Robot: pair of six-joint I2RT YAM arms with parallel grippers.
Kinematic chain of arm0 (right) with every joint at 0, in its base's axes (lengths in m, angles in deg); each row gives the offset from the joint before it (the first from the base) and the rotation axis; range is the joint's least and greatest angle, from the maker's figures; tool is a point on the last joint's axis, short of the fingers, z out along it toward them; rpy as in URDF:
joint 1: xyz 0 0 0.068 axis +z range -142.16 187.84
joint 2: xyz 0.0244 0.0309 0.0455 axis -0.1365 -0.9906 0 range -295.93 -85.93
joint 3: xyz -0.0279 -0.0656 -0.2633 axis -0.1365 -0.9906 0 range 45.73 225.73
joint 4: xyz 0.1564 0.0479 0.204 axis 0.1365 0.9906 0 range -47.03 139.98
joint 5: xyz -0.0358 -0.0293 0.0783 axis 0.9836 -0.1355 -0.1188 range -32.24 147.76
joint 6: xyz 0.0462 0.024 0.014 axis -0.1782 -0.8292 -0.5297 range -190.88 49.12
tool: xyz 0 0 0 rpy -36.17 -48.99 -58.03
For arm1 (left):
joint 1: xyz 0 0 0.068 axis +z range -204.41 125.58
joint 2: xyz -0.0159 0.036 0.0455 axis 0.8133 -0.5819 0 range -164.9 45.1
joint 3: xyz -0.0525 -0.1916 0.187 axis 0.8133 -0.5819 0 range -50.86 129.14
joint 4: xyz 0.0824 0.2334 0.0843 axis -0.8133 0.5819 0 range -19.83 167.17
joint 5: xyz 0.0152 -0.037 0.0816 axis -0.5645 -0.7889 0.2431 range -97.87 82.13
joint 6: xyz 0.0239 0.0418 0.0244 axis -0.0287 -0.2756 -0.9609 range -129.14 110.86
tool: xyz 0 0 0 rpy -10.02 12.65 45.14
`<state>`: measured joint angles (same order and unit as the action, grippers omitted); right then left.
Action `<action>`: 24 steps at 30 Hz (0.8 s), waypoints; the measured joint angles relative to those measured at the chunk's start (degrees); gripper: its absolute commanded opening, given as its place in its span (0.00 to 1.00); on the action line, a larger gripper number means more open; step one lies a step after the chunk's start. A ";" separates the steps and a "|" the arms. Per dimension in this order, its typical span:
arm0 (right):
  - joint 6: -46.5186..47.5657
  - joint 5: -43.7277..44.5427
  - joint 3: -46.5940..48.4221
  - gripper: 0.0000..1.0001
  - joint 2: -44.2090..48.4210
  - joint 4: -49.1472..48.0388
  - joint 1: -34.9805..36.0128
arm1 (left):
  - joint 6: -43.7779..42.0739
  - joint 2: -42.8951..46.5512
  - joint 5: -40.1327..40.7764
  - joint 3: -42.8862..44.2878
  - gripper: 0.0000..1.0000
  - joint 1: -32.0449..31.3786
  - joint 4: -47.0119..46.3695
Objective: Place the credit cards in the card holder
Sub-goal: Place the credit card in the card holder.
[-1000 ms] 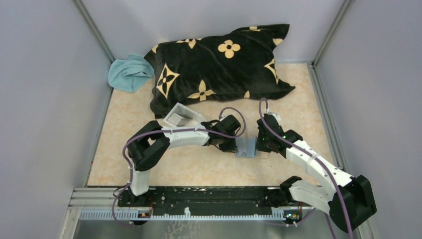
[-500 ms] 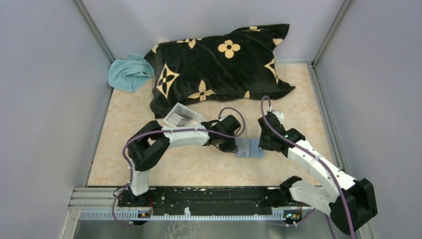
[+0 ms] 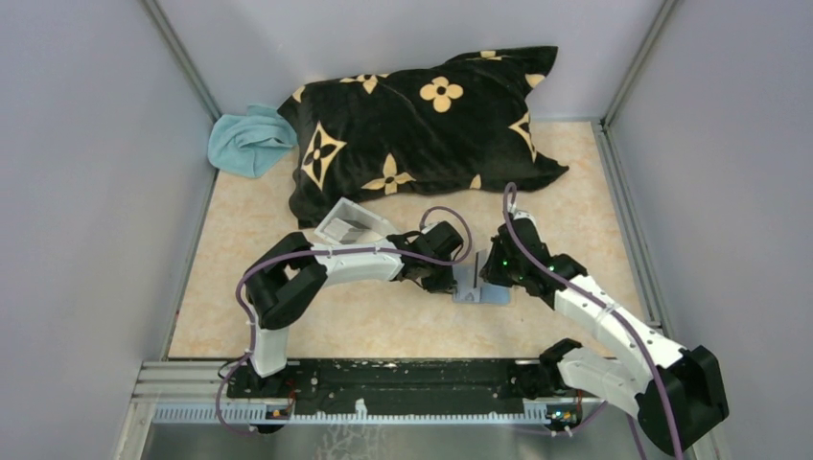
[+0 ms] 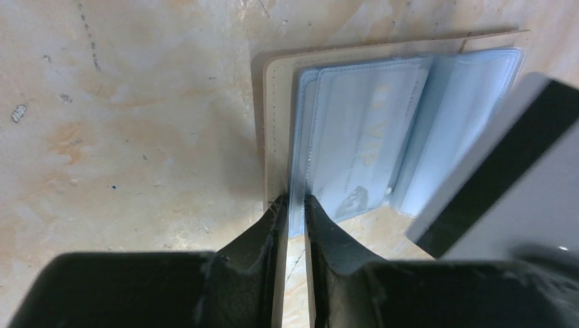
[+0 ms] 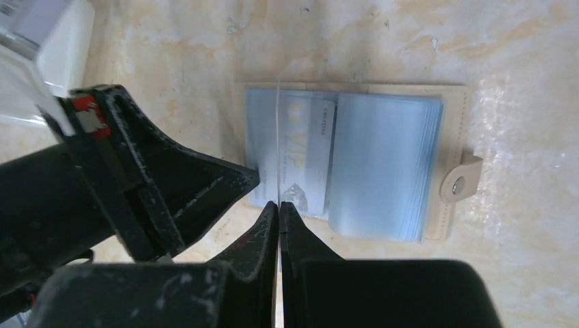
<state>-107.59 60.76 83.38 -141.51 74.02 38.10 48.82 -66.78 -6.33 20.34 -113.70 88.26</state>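
Note:
The card holder (image 3: 476, 290) lies open on the table, tan outside with pale blue pockets (image 5: 382, 164) and a snap tab (image 5: 457, 183). My left gripper (image 4: 293, 203), slightly open, holds the edge of one pocket leaf at the holder's left half. A light lettered card (image 4: 355, 137) sits in a pocket there. My right gripper (image 5: 279, 205) is shut on a credit card (image 5: 278, 137), seen edge-on above the holder's left pockets. From the left wrist this credit card (image 4: 505, 171) shows a black stripe. Both grippers (image 3: 449, 280) (image 3: 491, 273) meet at the holder.
A black pillow (image 3: 422, 125) with tan flowers lies at the back, a teal cloth (image 3: 249, 142) beside it on the left. A clear shallow tray (image 3: 350, 225) sits just behind the left arm. Grey walls enclose the table on three sides.
My right gripper has swung left with its card, from beside the holder's right edge to over the holder. The left gripper has stayed clamped in place.

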 measured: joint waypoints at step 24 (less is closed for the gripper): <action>-4.90 2.54 -11.06 0.00 3.74 -5.05 0.00 | 0.98 1.42 0.24 -4.09 0.20 0.17 -3.76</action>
<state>-112.49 63.30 72.32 -137.77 68.97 38.10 49.80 -65.36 -6.09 16.26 -113.53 84.50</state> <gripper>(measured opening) 0.007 0.204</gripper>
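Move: The card is already pinched upright in my right fingers. The fold of the open card holder lies almost straight under them, about 9 cm below and 1 cm back. The left page with the VIP card is centred some 3 cm to the left of the fold, the right-hand clear page some 3 cm to its right. From my left fingertips, at the holder's left edge, the fold is about 6 cm right and 2 cm ahead. I lower the card with my right hand towards the fold, about 5 cm down while drawing back some 2 cm. The drop comes quickly, then the hand lifts slightly, eases a little right and settles down again. The wrist turns about 5 degrees clockwise and my fingers stay shut on the card's near end, while my left fingertips stay at the holder's left edge. ##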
